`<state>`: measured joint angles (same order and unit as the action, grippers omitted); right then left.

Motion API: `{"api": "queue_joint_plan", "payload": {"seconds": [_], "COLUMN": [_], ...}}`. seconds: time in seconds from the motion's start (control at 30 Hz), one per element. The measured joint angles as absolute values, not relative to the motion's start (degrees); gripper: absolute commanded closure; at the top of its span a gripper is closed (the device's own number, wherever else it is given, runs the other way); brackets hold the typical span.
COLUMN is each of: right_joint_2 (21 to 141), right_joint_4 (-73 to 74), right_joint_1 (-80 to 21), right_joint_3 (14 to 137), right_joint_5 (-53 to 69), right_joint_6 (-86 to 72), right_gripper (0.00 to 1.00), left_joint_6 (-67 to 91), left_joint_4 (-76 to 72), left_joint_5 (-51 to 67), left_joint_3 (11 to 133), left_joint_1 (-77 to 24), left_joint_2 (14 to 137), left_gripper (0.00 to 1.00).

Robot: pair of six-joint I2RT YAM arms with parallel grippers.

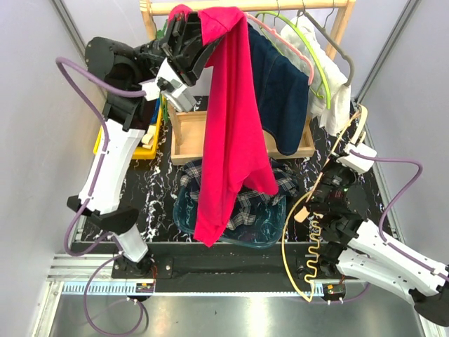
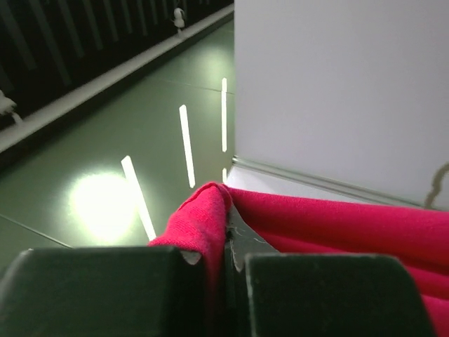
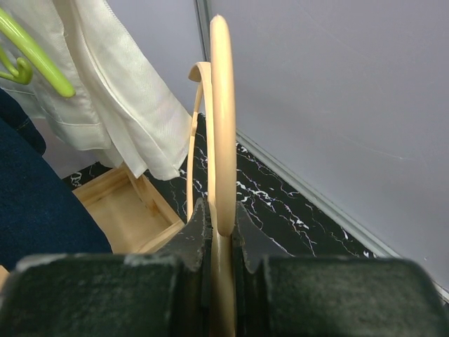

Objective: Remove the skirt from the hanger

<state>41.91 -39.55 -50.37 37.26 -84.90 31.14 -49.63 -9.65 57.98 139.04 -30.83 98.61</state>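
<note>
The dark navy garment (image 1: 280,95) hangs on the pale pink hanger (image 1: 284,43) on the wooden rack rail (image 1: 210,6); its cloth also shows at the left of the right wrist view (image 3: 35,203). My left gripper (image 1: 188,34) (image 2: 228,246) is up at the rail, left of the navy garment, shut on the top fold of the red skirt that hangs down in front. My right gripper (image 1: 331,179) (image 3: 219,225) is low at the right, shut on a cream hanger (image 1: 351,137) (image 3: 223,105), apart from the skirt.
A green hanger (image 1: 317,63) (image 3: 35,56), a grey hanger (image 1: 338,49) and a white garment (image 1: 338,95) (image 3: 119,105) hang right of the skirt. Below stand a wooden box (image 1: 184,137) (image 3: 126,203), a teal basin (image 1: 184,217) holding a plaid shirt (image 1: 270,193), and a yellow bin (image 1: 146,151).
</note>
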Motion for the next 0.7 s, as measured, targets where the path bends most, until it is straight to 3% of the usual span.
{"api": "queue_joint_plan", "payload": {"seconds": [0.17, 0.3, 0.4, 0.43, 0.47, 0.53, 0.7], "right_joint_2": [40.8, 40.6, 40.8, 40.9, 41.0, 41.4, 41.5], "right_joint_4": [-39.7, -40.2, -40.7, -40.8, -40.9, -41.1, -42.8], "right_joint_1": [-50.4, -50.4, -50.4, -50.4, -50.4, -50.4, -50.7], "right_joint_3": [36.9, 36.9, 36.9, 36.9, 36.9, 36.8, 32.6], "right_joint_5": [-84.9, -84.9, -84.9, -84.9, -84.9, -84.9, -84.9], "right_joint_6": [31.9, 32.6, 33.0, 33.2, 33.3, 33.6, 33.1], "right_gripper": [1.00, 1.00, 1.00, 1.00, 1.00, 0.99, 0.83], "left_joint_6": [-49.2, -48.4, -47.3, -46.8, -46.2, -44.9, -40.4], "left_joint_4": [-5.0, 4.1, 10.4, 12.9, 14.9, 19.1, 26.5], "left_joint_5": [57.1, 57.0, 56.9, 57.0, 56.9, 56.7, 53.6], "left_joint_3": [113.8, 93.4, 82.1, 78.7, 75.4, 69.7, 63.2], "left_joint_1": [-30.9, -30.9, -30.9, -30.9, -30.9, -30.9, -30.9], "left_joint_2": [84.7, 72.0, 65.6, 64.0, 62.8, 61.4, 61.5], "left_gripper": [0.92, 0.79, 0.40, 0.17, 0.05, 0.01, 0.01]}}
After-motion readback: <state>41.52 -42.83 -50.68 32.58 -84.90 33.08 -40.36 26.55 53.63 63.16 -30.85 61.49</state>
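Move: The teal tub I am taking the red shirt to lies almost straight below my left hand, roughly 65 cm down, about 6 cm back and level sideways. The plaid skirt is bunched in it, its middle about 3 cm to the hand's right and neither ahead nor back. The dark-blue garment hangs some 17 cm ahead, 8 cm right and 25 cm below. From my right hand the tub is about 31 cm left, 6 cm back and 28 cm down. I whip my left hand down some 40 cm towards the tub, easing only slightly back and left, while the wrist rolls about 75 degrees, forward side down, and the fingers go from pointing a little up to a little down, still aimed right. Partway down I spread them from shut to wide open, letting go of the red shirt over the plaid skirt. ##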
